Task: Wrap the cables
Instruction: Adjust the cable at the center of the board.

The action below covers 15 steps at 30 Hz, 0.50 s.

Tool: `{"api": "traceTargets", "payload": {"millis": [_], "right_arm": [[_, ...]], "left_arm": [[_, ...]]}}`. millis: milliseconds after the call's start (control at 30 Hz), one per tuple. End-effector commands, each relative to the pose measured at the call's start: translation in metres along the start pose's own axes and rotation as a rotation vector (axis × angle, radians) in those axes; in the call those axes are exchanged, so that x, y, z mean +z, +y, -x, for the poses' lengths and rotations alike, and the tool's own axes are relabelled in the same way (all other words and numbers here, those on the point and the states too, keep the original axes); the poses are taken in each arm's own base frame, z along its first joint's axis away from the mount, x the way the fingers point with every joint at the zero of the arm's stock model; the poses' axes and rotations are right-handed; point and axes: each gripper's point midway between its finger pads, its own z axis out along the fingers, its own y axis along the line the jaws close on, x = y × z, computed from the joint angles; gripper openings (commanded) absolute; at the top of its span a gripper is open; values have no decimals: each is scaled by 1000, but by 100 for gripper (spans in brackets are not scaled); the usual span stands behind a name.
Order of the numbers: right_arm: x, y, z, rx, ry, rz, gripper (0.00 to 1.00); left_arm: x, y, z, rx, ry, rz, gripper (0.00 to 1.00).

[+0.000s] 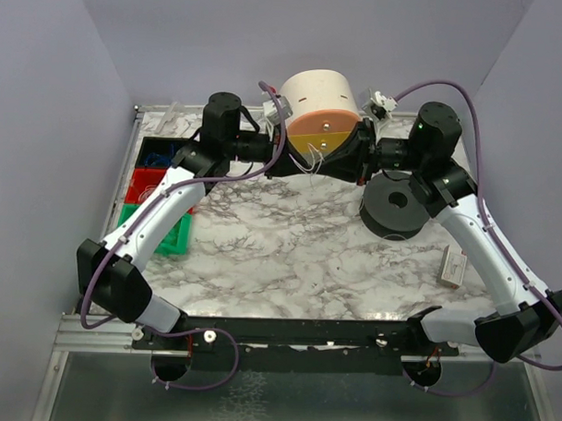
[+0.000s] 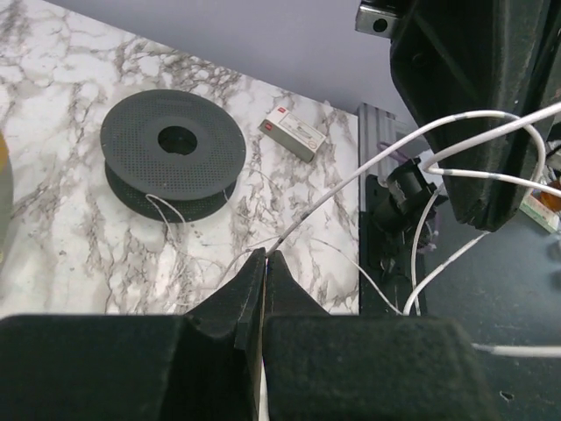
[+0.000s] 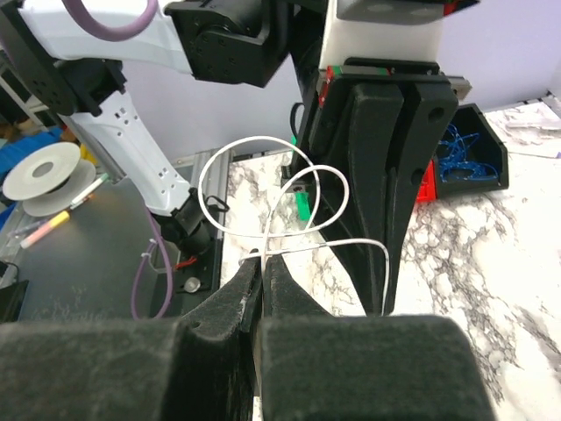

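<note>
The cable (image 2: pixel 351 186) is a thin white strand strung in loops between my two grippers, which meet tip to tip above the back of the table. In the left wrist view my left gripper (image 2: pixel 266 255) is shut on the cable. From there the strand climbs right to the black fingers (image 2: pixel 473 114) of the right gripper. In the right wrist view my right gripper (image 3: pixel 262 260) is shut on the cable (image 3: pixel 263 145), which curls in two loops in front of the left gripper's fingers (image 3: pixel 394 167). From above, the left gripper (image 1: pixel 299 161), the right gripper (image 1: pixel 343 154) and the pale loops (image 1: pixel 312 165) sit close together.
A dark grey spool (image 1: pixel 396 207) lies flat on the marble table (image 1: pixel 289 257) under the right arm, with thin strands trailing off it (image 2: pixel 158 206). A small white box (image 1: pixel 452 269) lies to its right. A beige cylinder (image 1: pixel 317 96) stands behind the grippers. Coloured bins (image 1: pixel 153 183) line the left edge.
</note>
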Motion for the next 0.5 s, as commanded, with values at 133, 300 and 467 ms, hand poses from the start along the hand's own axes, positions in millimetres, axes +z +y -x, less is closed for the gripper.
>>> {"api": "traceTargets", "payload": {"millis": [133, 300, 467], "right_arm": [[-21, -10, -1, -145, 65, -162, 1], [-31, -7, 3, -194, 90, -212, 1], [-42, -6, 10, -249, 103, -284, 1]], "left_arm": [[-56, 50, 21, 30, -74, 327, 0], [-74, 77, 17, 16, -85, 498, 0], [-101, 110, 19, 9, -86, 742, 0]]}}
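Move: The white cable's loose loop lies between the two closed grippers, about 2 cm back, 2 cm right and 3 cm above the left hand, and some 2 cm ahead, 2 cm left and 3 cm below the right. The peg drum's middle stands roughly 36 cm ahead, 6 cm right and 21 cm below the left hand. The black spool is about 10 cm ahead, 27 cm right and 28 cm down from the left hand. The white cable, already pinched in both grippers, is drawn out between them: the left hand carries its end forward and left about 11 cm, nearly level, towards the peg drum, while swinging some 30 degrees counter-clockwise. The right hand keeps its grip and eases a little to the right, dipping slightly and rising again as it rolls and turns gently clockwise. ##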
